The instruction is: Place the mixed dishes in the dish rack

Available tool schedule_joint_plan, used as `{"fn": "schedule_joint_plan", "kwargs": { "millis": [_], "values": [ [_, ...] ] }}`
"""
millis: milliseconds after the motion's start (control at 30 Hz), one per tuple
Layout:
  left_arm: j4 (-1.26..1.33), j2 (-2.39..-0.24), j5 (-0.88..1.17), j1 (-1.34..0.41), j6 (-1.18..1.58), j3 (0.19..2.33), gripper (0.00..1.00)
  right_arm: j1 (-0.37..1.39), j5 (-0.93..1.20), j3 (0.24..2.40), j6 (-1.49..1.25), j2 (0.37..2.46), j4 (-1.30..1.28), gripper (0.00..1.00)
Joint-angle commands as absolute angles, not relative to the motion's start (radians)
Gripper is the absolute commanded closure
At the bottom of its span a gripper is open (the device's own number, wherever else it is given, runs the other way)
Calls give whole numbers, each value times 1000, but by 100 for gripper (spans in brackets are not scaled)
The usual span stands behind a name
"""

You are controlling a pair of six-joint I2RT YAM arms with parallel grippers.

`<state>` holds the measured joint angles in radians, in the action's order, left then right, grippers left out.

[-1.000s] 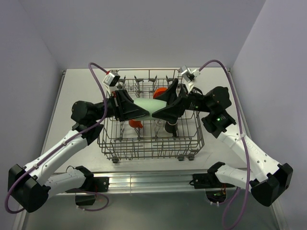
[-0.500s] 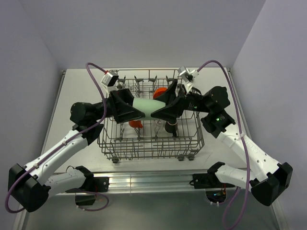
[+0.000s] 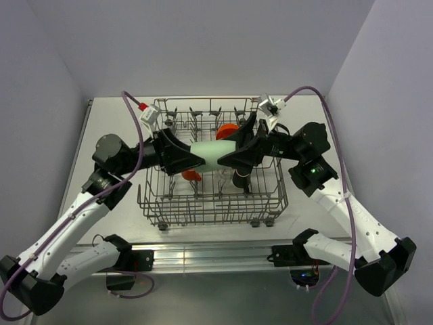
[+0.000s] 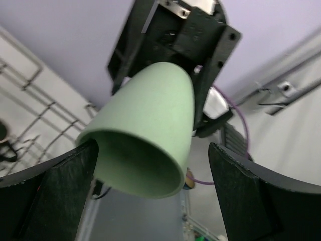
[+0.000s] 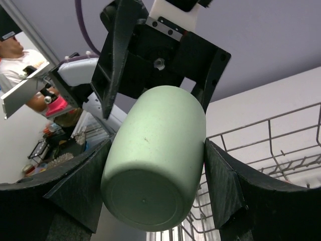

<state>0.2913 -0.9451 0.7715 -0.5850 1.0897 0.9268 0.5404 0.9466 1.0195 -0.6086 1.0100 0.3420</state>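
Observation:
The pale green cup (image 3: 211, 152) lies sideways in the air above the grey wire dish rack (image 3: 210, 203). My right gripper (image 3: 222, 160) is shut on its base end; in the right wrist view both pads press the cup (image 5: 155, 170). My left gripper (image 3: 201, 160) is open around the cup's mouth (image 4: 145, 150): one finger (image 4: 55, 191) is at the rim, the other (image 4: 261, 201) stands clear of it. In the rack sit an orange bowl (image 3: 227, 128), a small orange handled cup (image 3: 191, 175), a clear glass (image 3: 223, 177) and a dark brown mug (image 3: 241, 180). No plate is in view.
The rack fills the middle of the white table (image 3: 108, 128), with upright tines along its back row. Its wires show in the right wrist view (image 5: 281, 135) and the left wrist view (image 4: 30, 110). Purple cables loop over both arms. Grey walls close in on both sides.
My left arm's elbow and upper links have swung back to the left. The green cup stays at the same place between the two grippers, over the rack.

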Motion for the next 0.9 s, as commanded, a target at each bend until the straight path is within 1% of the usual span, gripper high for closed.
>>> {"fn": "schedule_joint_plan", "kwargs": {
  "millis": [0,100,133,300,400,433,467,500,533,567,600,633,667,700,767,800,867],
  "values": [
    [-101,-907,678,-528,865,1014,1,535,945,1057,-578,965,318,100],
    [-161,-873,693,-453,819,1049,1,532,934,1065,-555,960,279,100],
    [-219,-861,687,-434,802,1061,1,532,921,1071,-551,962,267,100],
    [-437,-833,568,-350,670,1161,1,531,902,1098,-535,983,233,100],
    [-579,-819,377,-328,627,1222,1,531,879,1123,-523,1009,201,100],
    [-619,-815,216,-328,621,1251,1,532,868,1159,-511,1038,175,100],
    [-684,-808,140,-328,612,1262,1,538,829,1186,-468,1060,138,100],
    [-710,-795,71,-327,611,1272,1,549,795,1215,-433,1081,36,100],
    [-735,-790,-40,-328,611,1285,1,586,748,1297,-395,1136,-38,100],
    [-773,-784,-87,-328,615,1292,1,610,692,1346,-320,1170,-107,100],
    [-787,-772,-128,-328,618,1296,1,636,570,1391,-290,1204,-223,100],
    [-798,-766,-161,-328,621,1299,1,661,516,1481,-270,1277,-274,100],
    [-810,-758,-214,-327,630,1301,1,701,467,1526,-241,1316,-351,100],
    [-814,-743,-234,-328,634,1301,1,719,381,1607,-232,1392,-380,100],
    [-821,-726,-286,-328,647,1304,1,750,298,1684,-221,1466,-455,100],
    [-825,-703,-301,-328,649,1304,1,756,220,1759,-219,1501,-480,100],
    [-824,-678,-333,-328,647,1305,1,765,155,1836,-207,1615,-546,100]
  ]
}}
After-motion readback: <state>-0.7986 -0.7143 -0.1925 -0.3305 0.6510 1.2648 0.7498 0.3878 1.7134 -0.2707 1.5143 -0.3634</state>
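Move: Ahead and to the left of the right hand, which already holds the green cup, the empty far-left part of the dish rack lies roughly 27 cm out, 18 cm left and 33 cm lower. The orange mug is about 16 cm ahead and 13 cm left of the hand, the yellow-green plate some 24 cm straight ahead, and the orange bowl 31 cm straight ahead, all well below. From the left hand, that empty part lies about 28 cm ahead and 8 cm left. Backing its already open fingers off the cup's rim, the left hand swings about 21 cm left and some 7 cm forward, sinking slightly and turning counter-clockwise from pointing right to pointing forward. The right hand keeps its grip, barely shifts at first, then sweeps roughly 12 cm forward and 9 cm left towards the rack's far-left part, turning some 20 degrees clockwise. ##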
